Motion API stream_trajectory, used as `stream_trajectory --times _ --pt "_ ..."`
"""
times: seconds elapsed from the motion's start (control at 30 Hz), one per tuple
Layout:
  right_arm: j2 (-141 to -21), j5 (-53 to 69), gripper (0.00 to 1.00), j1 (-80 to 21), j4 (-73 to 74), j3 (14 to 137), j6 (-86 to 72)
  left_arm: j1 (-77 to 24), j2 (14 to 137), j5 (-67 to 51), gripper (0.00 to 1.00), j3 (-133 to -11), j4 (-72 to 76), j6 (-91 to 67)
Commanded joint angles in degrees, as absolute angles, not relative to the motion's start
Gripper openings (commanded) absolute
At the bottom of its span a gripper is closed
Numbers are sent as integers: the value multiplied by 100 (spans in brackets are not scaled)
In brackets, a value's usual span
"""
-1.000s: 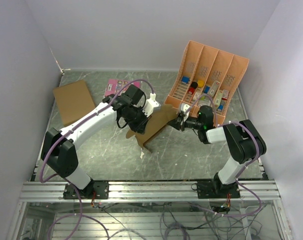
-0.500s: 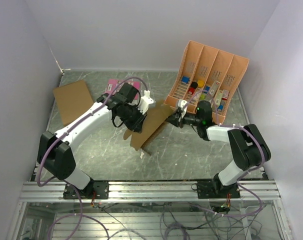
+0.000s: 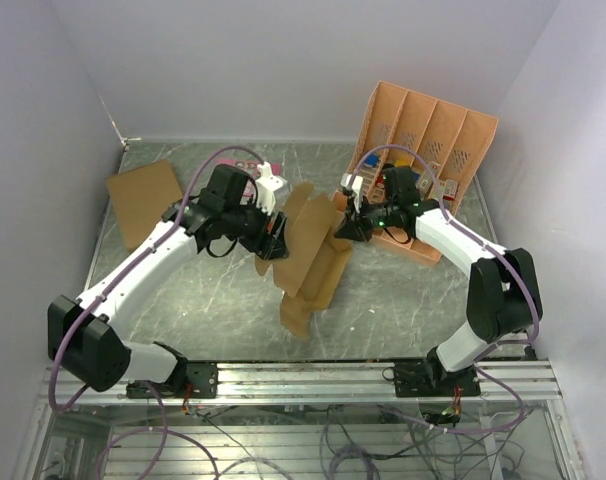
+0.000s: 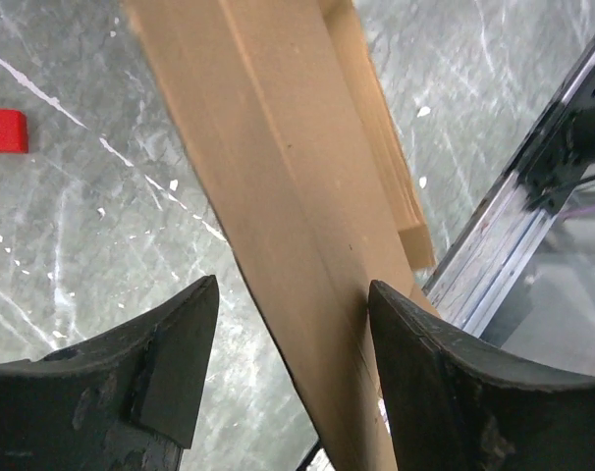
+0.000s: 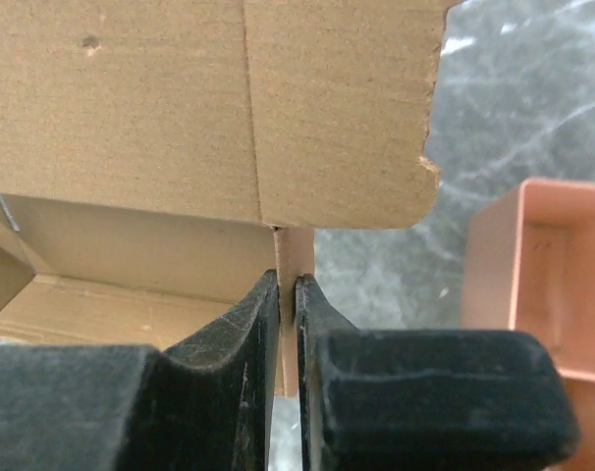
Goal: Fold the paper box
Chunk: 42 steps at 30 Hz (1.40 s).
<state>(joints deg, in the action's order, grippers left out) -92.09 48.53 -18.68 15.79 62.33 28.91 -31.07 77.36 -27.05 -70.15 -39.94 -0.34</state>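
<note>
The paper box [image 3: 309, 258] is a brown, partly opened carton with loose flaps, held tilted above the middle of the table. My right gripper [image 3: 341, 229] is shut on a thin flap at its upper right edge; in the right wrist view the gripper [image 5: 288, 280] pinches that flap under the box's panels [image 5: 180, 98]. My left gripper [image 3: 274, 238] is open at the box's left side. In the left wrist view a box panel [image 4: 278, 147] runs between the spread fingers of the gripper [image 4: 293, 285], close against the right finger [image 4: 425, 363] and apart from the left one.
A larger flat brown cardboard [image 3: 143, 200] lies at the back left. An orange slotted organiser [image 3: 433, 140] with small items stands at the back right, its corner [image 5: 553, 265] near my right gripper. A pink packet [image 3: 251, 163] lies behind the left arm. A small red piece [image 4: 3, 130] is on the table.
My left gripper has opened and let go of the box. The right arm has risen a little with the flap, and the box has lifted and spread open.
</note>
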Motion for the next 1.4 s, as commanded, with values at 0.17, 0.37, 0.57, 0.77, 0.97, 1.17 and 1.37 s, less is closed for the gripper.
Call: stream_trajectory --times 0.17,0.37,0.57,0.77,0.97,1.17,1.37 --pt "-9473 3944 0 -1916 4609 7252 3462 -2836 7215 -3381 75 -5799 -2138 -1763" --pt "-9625 3514 0 -1920 4896 7250 3554 -2725 6806 -3250 78 -5107 -1362 -2333" --pt "-9543 3199 0 -1939 4799 7060 3621 -2597 6250 -2692 81 -4889 -1351 -2359" --pt "-9485 2743 0 -2041 4775 6990 3690 -2471 5656 -1770 94 -4570 -1371 -2557" --pt "-9552 2386 0 -2115 4618 6807 3680 -2451 5467 -1876 94 -4215 -1159 -2818" --pt "-9366 2163 2 -2196 4253 6460 3637 -2448 5447 -2259 93 -3651 -442 -3296" --pt "-9187 2120 5 -2257 4021 6255 3574 -2452 5736 -2857 91 -3343 399 -3822"
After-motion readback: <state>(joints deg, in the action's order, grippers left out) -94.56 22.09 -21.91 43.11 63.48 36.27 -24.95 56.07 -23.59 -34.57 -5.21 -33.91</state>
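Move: Around its open fingers the left hand has the tall left panel of the paper box; the box's middle lies about 8 cm to the right, 3 cm ahead and 7 cm below. A red block lies some 17 cm ahead, 3 cm left and 19 cm below. The right hand already pinches the box wall, the box's middle about 8 cm left, 4 cm back and nearly level; the orange rack's middle stands roughly 15 cm ahead of this hand, 19 cm right and 5 cm lower. Keeping its pinch on the wall, the right hand carries the paper box away from the left hand, first right and back, then increasingly down, about 8 cm each to the right and down and 5 cm back, its fingers tipping some 30 degrees steeper. The left hand opens wider and withdraws from the panel, dipping, rising and shifting about 4 cm left, then sinking again as it swings counter-clockwise. ##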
